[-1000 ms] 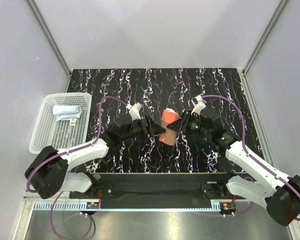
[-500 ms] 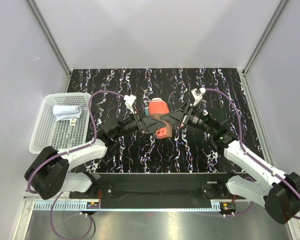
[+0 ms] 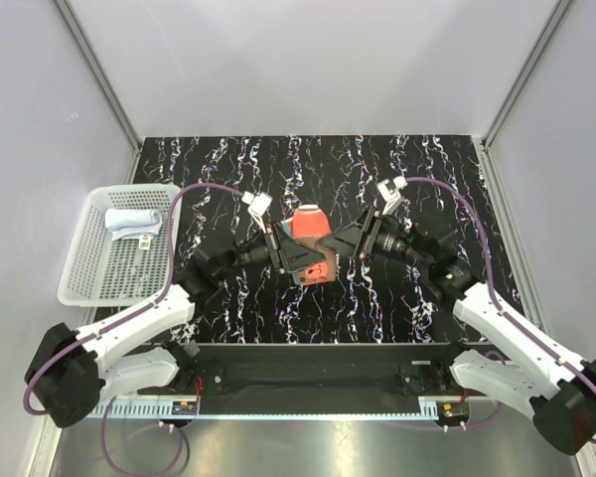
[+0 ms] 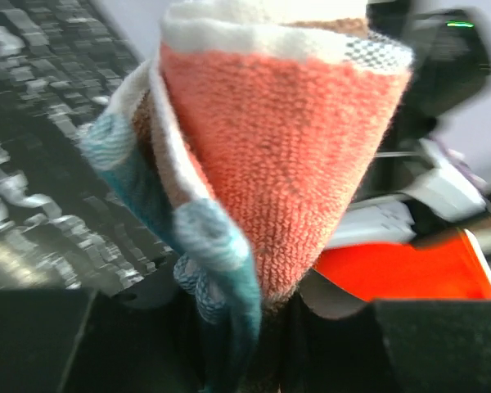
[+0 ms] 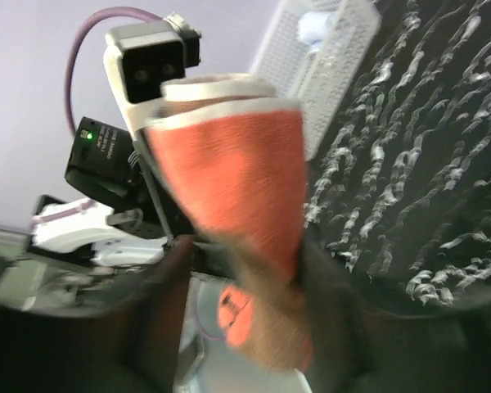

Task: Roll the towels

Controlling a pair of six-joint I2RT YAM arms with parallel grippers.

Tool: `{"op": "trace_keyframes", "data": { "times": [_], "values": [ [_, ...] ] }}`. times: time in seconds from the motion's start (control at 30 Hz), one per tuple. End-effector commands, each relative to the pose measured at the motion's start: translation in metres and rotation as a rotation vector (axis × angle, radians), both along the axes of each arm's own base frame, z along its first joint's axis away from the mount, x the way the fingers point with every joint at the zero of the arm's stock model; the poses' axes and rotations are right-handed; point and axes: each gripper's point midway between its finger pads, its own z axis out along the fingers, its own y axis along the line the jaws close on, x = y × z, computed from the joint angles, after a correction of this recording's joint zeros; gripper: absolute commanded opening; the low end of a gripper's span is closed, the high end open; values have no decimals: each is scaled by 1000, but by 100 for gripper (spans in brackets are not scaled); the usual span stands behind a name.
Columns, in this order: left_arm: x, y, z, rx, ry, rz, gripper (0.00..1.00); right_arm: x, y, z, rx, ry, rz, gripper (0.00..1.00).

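Observation:
The rust-brown towel (image 3: 312, 241) is rolled into a cone with a red-orange face and teal edge, held up off the table between both arms. My left gripper (image 3: 295, 254) is shut on its narrow lower end (image 4: 270, 270); that gripper's (image 4: 245, 336) dark fingers pinch the teal and orange folds. My right gripper (image 3: 336, 244) meets the roll from the right. In the blurred right wrist view the towel (image 5: 237, 180) leans on one finger of the right gripper (image 5: 245, 258), with a gap at the other. The white towel (image 3: 133, 221) lies rolled in the basket.
A white perforated basket (image 3: 97, 273) stands at the table's left edge, also seen far off (image 5: 331, 65) from the right wrist. The black marbled tabletop (image 3: 397, 169) stretches behind the arms. Grey walls and metal frame posts enclose the space.
The left gripper, open before, has closed on the towel's lower end. The right jaws have loosened. Both arms shifted slightly left and the roll now stands more upright.

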Motion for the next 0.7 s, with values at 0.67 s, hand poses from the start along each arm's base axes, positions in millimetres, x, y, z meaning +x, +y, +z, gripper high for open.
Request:
{"op": "trace_keyframes", "data": {
  "times": [0.67],
  "values": [
    [137,316,-87,160,397,971,0,23,-46,7,-280,-30,-275,85]
  ]
}}
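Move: The orange towel roll is already held in the left fingers; the right fingers, only starting to open, are still around it, its middle about 3 cm to the right hand's left at the same height. The white basket, where it is headed, lies some 50 cm left, 18 cm ahead and 22 cm below the left hand, with the rolled white towel in it about 25 cm ahead and 48 cm left at similar depth. The orange towel roll comes free of the right fingers as they open wide, that hand lifting about 5 cm and easing roughly as far to the right, then sinking back. Keeping its grip, the left hand swings the roll towards the basket, speeding up, some 30 cm left, 13 cm forward and 8 cm lower, the wrist swivelling some 55 degrees counter-clockwise. ##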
